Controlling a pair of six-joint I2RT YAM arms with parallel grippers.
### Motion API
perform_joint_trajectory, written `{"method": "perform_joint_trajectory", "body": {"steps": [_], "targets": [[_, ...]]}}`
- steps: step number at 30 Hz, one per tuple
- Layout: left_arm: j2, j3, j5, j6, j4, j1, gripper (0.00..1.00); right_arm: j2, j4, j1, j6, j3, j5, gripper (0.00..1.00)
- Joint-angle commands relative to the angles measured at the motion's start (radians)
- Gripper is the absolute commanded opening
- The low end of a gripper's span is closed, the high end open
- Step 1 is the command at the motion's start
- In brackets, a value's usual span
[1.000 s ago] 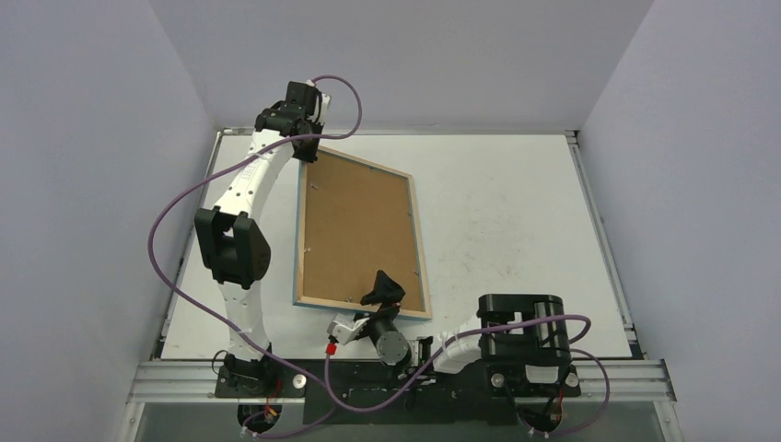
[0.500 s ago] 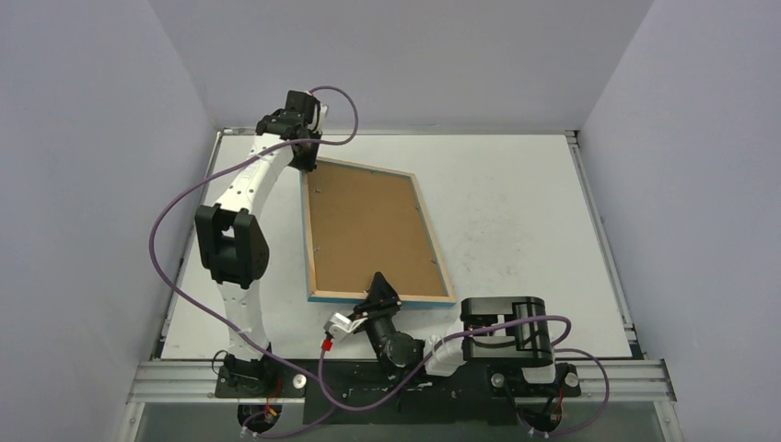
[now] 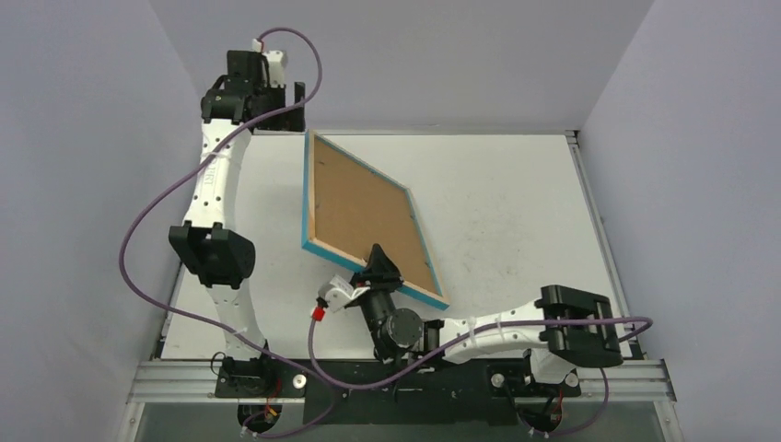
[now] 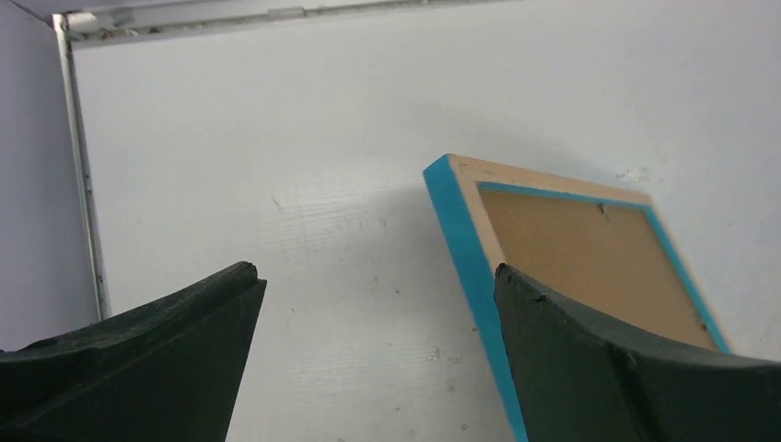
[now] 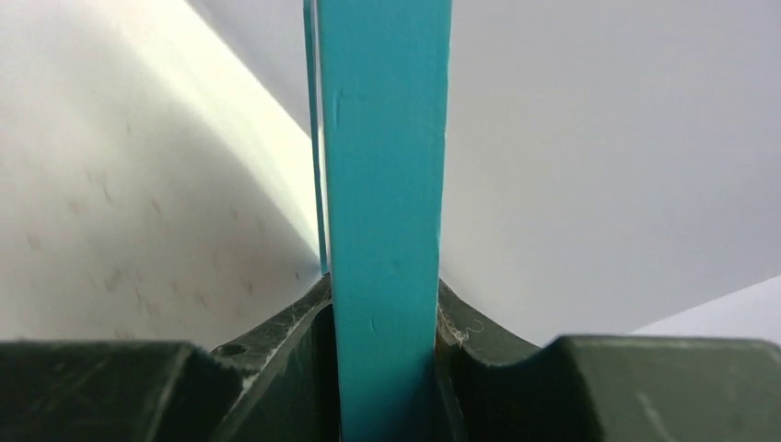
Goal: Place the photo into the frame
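Note:
The frame (image 3: 364, 212) stands tilted up off the table, its brown back and light wood rim facing the camera and its blue edge along the left and near sides. My right gripper (image 3: 382, 269) is shut on the frame's near edge. In the right wrist view the blue edge (image 5: 387, 184) runs straight up between the two fingers (image 5: 276, 368). My left gripper (image 3: 293, 103) hangs open at the far left, clear of the frame. Its wrist view shows the frame's far corner (image 4: 456, 175) above the right finger (image 4: 589, 350). The photo is out of view.
The white table (image 3: 516, 212) is boxed in by grey walls on three sides. A metal rim (image 4: 184, 17) runs along its far edge. Purple cables (image 3: 147, 221) loop beside the left arm and over the near rail.
My left gripper opened, let go of the frame's far corner and drew back up to the far left. My right gripper shut on the near edge and tipped the frame up.

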Motion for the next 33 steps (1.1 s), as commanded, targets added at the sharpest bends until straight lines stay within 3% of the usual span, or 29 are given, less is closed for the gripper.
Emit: {"method": "perform_joint_trajectory", "body": {"steps": [1,8,16,24,33], "targets": [[-0.091,0.098,0.1,-0.05,-0.031,0.067,0.96,-0.15,-0.353,-0.033,0.322,0.285,-0.065,0.16],[-0.163,0.015,0.162,-0.11,0.025,0.2,0.96,-0.123,-0.918,-0.127,0.689,0.714,-0.159,0.13],[-0.265,-0.184,0.194,-0.111,0.111,0.267,0.96,-0.065,-1.437,-0.382,1.267,1.065,-0.432,0.15],[-0.302,-0.271,0.215,-0.106,0.153,0.283,0.97,-0.126,-1.527,-0.682,1.65,0.979,-0.833,0.14],[-0.313,-0.345,0.239,-0.098,0.18,0.283,0.99,-0.175,-1.496,-1.011,1.88,0.767,-1.182,0.11]]}}
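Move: Held by its near edge in the right hand, the frame lies back-side up and slopes down away from it: its middle is about 14 cm ahead, 3 cm left and 9 cm below, and its far left corner roughly 35 cm ahead, 17 cm left and 18 cm below. From the open left hand, that corner is some 6 cm ahead, 3 cm right and 18 cm down, the frame's middle about 17 cm back and 17 cm right. Swinging the frame over, the right hand keeps its pinch on the edge and rises about 17 cm, then sweeps forward some 18 cm and off to the right, sinking again, while the wrist rolls left side up and tips fingers down by nearly 90 degrees in all. The left hand, open and free, rises and draws left and slightly back out of the way, then lowers. ##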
